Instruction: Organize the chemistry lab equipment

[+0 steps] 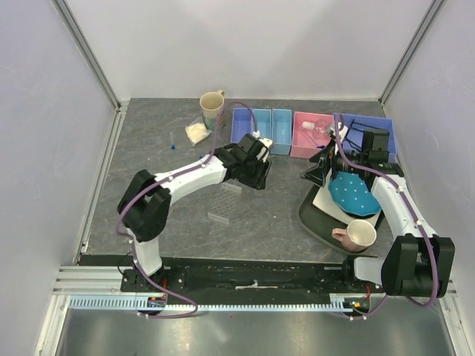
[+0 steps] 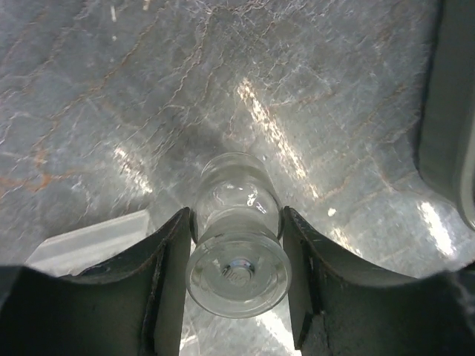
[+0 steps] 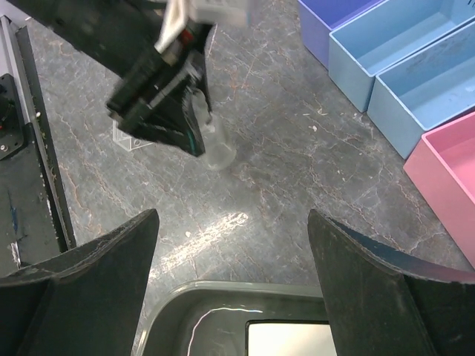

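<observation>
A small clear flask [image 2: 237, 237] sits between the fingers of my left gripper [image 2: 237, 222], which is shut on its narrow part. In the right wrist view the flask [image 3: 217, 147] hangs down from the left gripper [image 3: 194, 122], its lower end at or just above the table. The top view has the left gripper [image 1: 256, 174] mid-table, beside the clear tube rack [image 1: 225, 202]. My right gripper [image 3: 231, 222] stands open and empty over the back left corner of the grey tray [image 3: 223, 297]. A bag of pale powder [image 1: 197, 132] and a tiny blue-capped tube [image 1: 172, 147] lie at the back left.
Along the back stand a blue bin [image 1: 251, 124], two light blue bins [image 1: 280, 130], a pink bin [image 1: 310, 135] and another blue bin [image 1: 371, 127]. A cream mug [image 1: 212, 104] is behind the bag. The tray [image 1: 312, 215] carries a blue dotted plate [image 1: 355, 194] and a pink mug [image 1: 358, 236].
</observation>
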`<move>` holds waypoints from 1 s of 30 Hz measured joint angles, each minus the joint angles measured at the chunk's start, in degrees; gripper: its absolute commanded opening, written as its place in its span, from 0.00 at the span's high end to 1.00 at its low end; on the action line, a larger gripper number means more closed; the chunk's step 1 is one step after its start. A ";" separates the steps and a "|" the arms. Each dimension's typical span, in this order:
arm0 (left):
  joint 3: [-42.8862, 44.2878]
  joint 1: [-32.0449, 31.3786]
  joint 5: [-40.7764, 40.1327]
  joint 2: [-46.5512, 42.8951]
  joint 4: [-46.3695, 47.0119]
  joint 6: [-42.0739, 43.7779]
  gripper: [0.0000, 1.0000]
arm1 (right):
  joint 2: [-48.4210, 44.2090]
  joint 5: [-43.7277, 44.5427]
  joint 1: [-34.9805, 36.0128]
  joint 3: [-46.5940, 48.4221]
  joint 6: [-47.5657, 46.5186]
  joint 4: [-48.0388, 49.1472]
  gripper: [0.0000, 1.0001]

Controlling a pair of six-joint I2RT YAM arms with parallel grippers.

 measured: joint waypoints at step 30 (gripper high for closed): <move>5.60 -5.90 -11.04 7.21 -2.14 -2.89 0.15 | 2.03 2.69 -0.02 0.44 -6.49 -4.42 0.09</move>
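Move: The left hand already holds the clear glass vial; the bare patch of table it is bound for lies about 3 cm to its right, level with it fore and aft and some 10 cm below. The clear rack is about 8 cm left and 7 cm back, the right-hand light-blue bin 15 cm ahead and 8 cm right, the tray's middle roughly 29 cm right and 6 cm back. From the right hand, that patch is about 15 cm left, 20 cm down, no farther out. The left hand lowers the held vial some 4 cm onto the open table between the clear rack and the tray, drifting about 2 cm to the right as it sinks, away from the rack, while the wrist tips some 10 degrees so the fingers point more steeply down. It stays low for a moment with its grip kept, then spreads the fingers to let go of the vial and starts straight up, rising nearly 2 cm with the fingers still around the vial's top but clear of it. ##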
